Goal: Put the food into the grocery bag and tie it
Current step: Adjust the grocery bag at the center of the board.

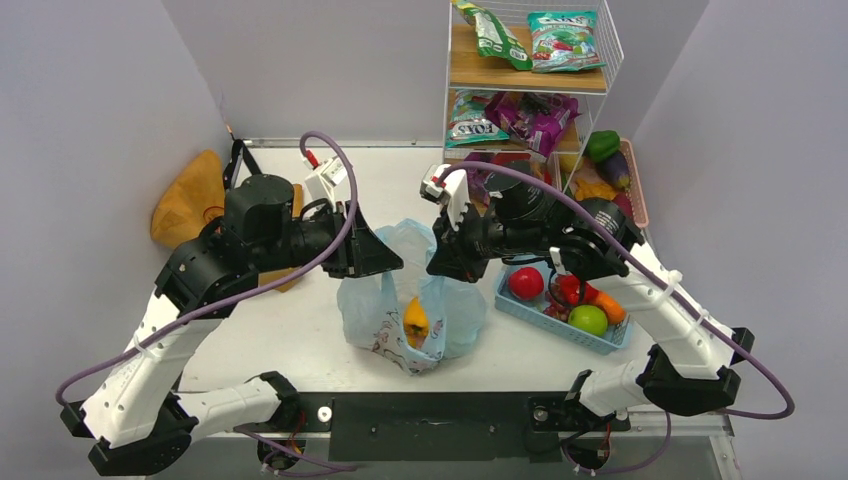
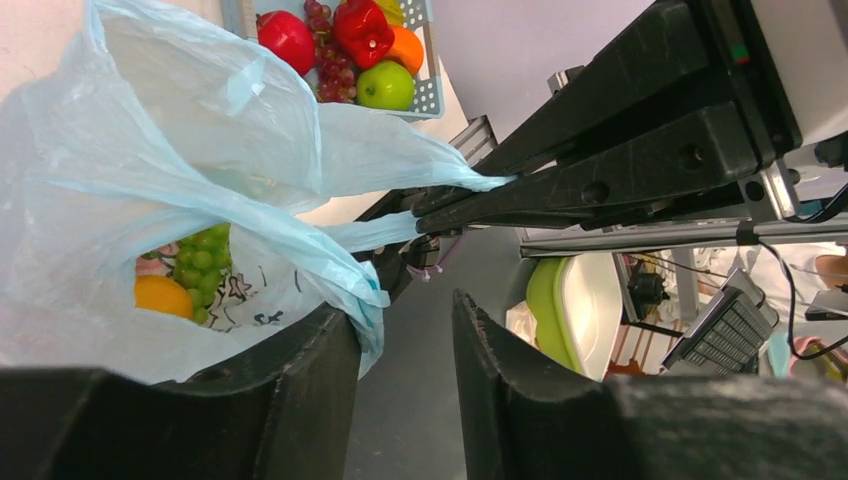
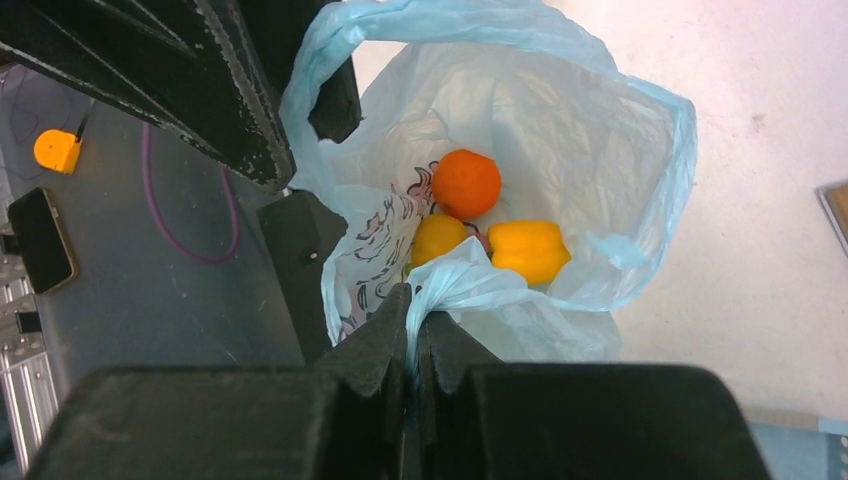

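The light blue grocery bag (image 1: pixel 400 305) stands mouth up at the table's front middle, between both arms. Inside it lie an orange (image 3: pixel 466 183), a yellow pepper (image 3: pixel 528 250) and green grapes (image 2: pixel 205 255). My right gripper (image 3: pixel 412 310) is shut on a twisted strip of the bag's rim, on the bag's right side (image 1: pixel 437 265). At the bag's left side, my left gripper (image 2: pixel 405 335) stands open. A fold of the blue film drapes over the tip of its one finger (image 2: pixel 330 350), and nothing sits between the jaws.
A blue basket (image 1: pixel 515 303) right of the bag holds a red apple, a green apple, a red pepper and grapes. Behind it stand a wire shelf (image 1: pixel 530 75) of snack packets and a pink basket (image 1: pixel 638 180) of vegetables. A tan tote (image 1: pixel 190 205) lies at the far left.
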Controlling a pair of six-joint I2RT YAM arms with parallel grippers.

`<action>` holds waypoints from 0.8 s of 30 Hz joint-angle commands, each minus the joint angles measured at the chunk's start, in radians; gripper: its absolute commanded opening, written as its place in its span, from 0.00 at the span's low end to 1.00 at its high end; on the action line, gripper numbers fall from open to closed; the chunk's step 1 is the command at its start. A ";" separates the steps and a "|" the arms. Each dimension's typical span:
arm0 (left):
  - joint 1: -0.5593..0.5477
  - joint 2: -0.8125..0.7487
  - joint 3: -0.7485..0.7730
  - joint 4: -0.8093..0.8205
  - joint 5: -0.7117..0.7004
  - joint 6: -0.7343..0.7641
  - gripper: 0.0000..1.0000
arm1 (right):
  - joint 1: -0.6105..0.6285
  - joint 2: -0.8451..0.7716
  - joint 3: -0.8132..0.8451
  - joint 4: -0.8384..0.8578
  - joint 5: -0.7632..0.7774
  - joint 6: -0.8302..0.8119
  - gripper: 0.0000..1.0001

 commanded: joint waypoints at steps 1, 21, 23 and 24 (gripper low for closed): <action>0.006 -0.033 -0.020 -0.010 -0.038 0.028 0.41 | -0.004 0.004 -0.011 0.060 -0.073 -0.041 0.00; 0.005 -0.098 0.267 -0.441 -0.353 0.119 0.56 | 0.020 0.070 -0.064 0.083 -0.205 -0.041 0.00; 0.004 -0.134 0.270 -0.427 -0.387 0.145 0.56 | 0.021 0.078 -0.066 0.086 -0.209 -0.037 0.00; 0.004 -0.148 0.246 -0.417 -0.378 0.168 0.56 | 0.022 0.081 -0.066 0.086 -0.210 -0.036 0.00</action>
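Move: The grocery bag's just-gathered rim lies at the left gripper's fingertips, about 2 cm forward of its hand point. The food in the bag is some 4 cm ahead of the left gripper, 2 cm to its right and 30 cm below. From the right gripper, which holds another part of the rim, the food is about 5 cm ahead, 3 cm left and 27 cm down; the blue basket is roughly 10 cm ahead, 27 cm right and 30 cm down. Go on opening the left gripper to a bit over half so the rim comes free, and draw it off to the left by about 9 cm, away from the right gripper, dipping slightly before rising again while it turns some 15 degrees counter-clockwise and its left side lifts. Meanwhile keep the right gripper shut on its part of the rim and ease it left and down about 3 cm each, and a little back. ##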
